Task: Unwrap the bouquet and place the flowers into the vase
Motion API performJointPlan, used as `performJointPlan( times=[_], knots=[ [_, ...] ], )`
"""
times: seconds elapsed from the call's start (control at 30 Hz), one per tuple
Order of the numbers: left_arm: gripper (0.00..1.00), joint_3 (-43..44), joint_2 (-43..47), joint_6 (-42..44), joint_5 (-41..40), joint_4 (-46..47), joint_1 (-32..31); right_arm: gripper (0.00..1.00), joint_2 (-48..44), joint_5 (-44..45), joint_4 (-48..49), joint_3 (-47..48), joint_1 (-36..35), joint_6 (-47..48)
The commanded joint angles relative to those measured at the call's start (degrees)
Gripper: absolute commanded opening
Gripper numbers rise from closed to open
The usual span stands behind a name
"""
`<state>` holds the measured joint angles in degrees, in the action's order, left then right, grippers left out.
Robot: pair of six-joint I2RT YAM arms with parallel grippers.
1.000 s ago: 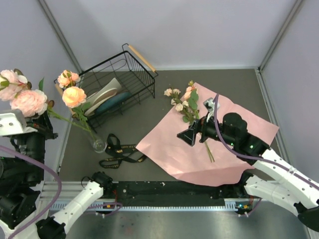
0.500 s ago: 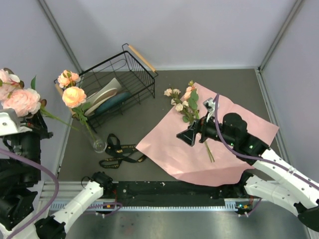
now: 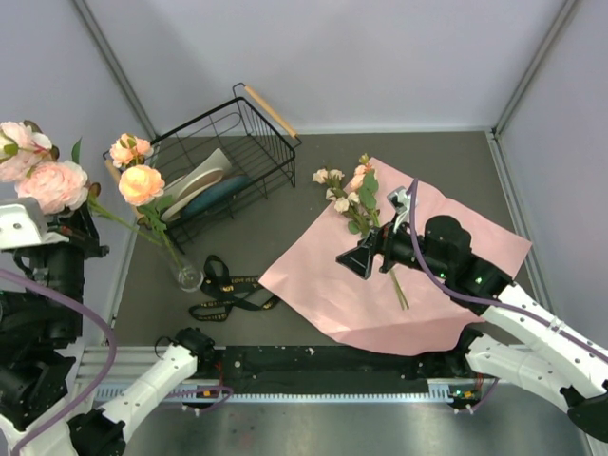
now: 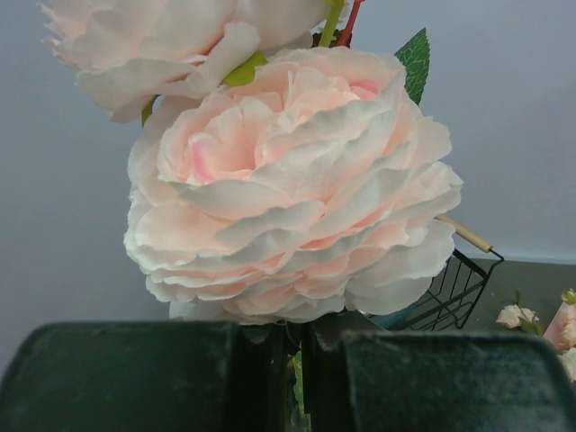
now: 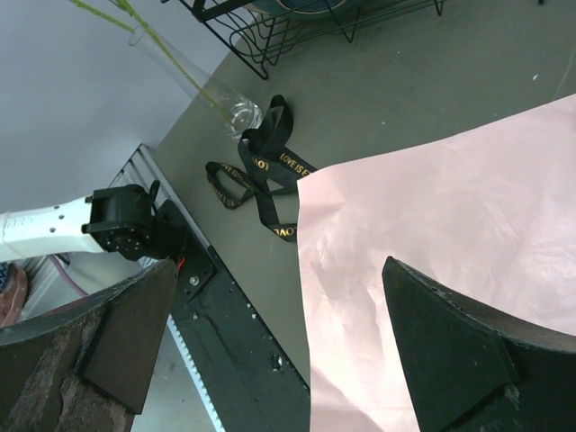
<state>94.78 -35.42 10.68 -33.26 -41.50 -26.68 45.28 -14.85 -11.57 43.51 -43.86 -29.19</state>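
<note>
My left gripper is raised at the far left, shut on the stem of pink and cream roses. Their big bloom fills the left wrist view just above the left gripper. The small clear vase stands on the table, holding peach roses on long stems. The bouquet lies undone: its paper is spread flat, pink side up, with the remaining flowers on its far edge. My right gripper hovers open over the paper, holding nothing.
The black ribbon lies loose between vase and paper; the right wrist view also shows the ribbon and the vase. A black wire basket with wooden handles, holding dishes, sits behind the vase. Grey walls enclose the table.
My left gripper with the roses moved slightly sideways and up. The right arm, paper and vase have not moved.
</note>
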Motion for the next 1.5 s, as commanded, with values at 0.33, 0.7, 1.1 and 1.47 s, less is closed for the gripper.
performJointPlan(
  times=[0.33,0.7,1.1,1.47],
  knots=[
    [0.0,-13.0,2.2,-2.3,0.8,6.0,0.0,0.98,0.2,-0.3,2.2,0.1,-0.4,-0.3],
    [0.03,-27.4,5.2,-5.3,-3.4,10.5,0.0,0.98,0.3,-0.4,2.2,-0.3,-0.4,-0.1],
    [0.37,-34.5,7.0,-7.6,-10.4,14.0,0.0,0.98,0.3,-0.4,2.1,-1.2,-0.4,-0.5],
    [0.74,-19.6,3.3,-14.9,-1.7,3.1,0.0,0.99,2.2,1.1,-1.8,-0.4,1.7,1.2]
  ],
)
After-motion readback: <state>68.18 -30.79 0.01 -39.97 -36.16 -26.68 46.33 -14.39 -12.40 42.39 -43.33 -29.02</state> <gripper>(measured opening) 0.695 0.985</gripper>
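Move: Ahead of the left hand by about 6 cm, 2 cm to its right and some 42 cm below stands the glass vase; the hand already holds a pale pink flower, its stem end at the vase mouth. The black ribbon lies roughly 10 cm to the right of the vase and 3 cm nearer the base, and the wire basket about 28 cm beyond the vase. From the idle right hand the vase is about 37 cm left, 2 cm ahead and 15 cm below. Lowering the held flower, the left hand sinks about 16 cm while reaching some 7 cm forward and a little right, tipping down around 15 degrees so that the stem slides deeper into the vase. Near the bottom the fingers open wide and let go of the flower, and the hand starts back up about 3 cm. ##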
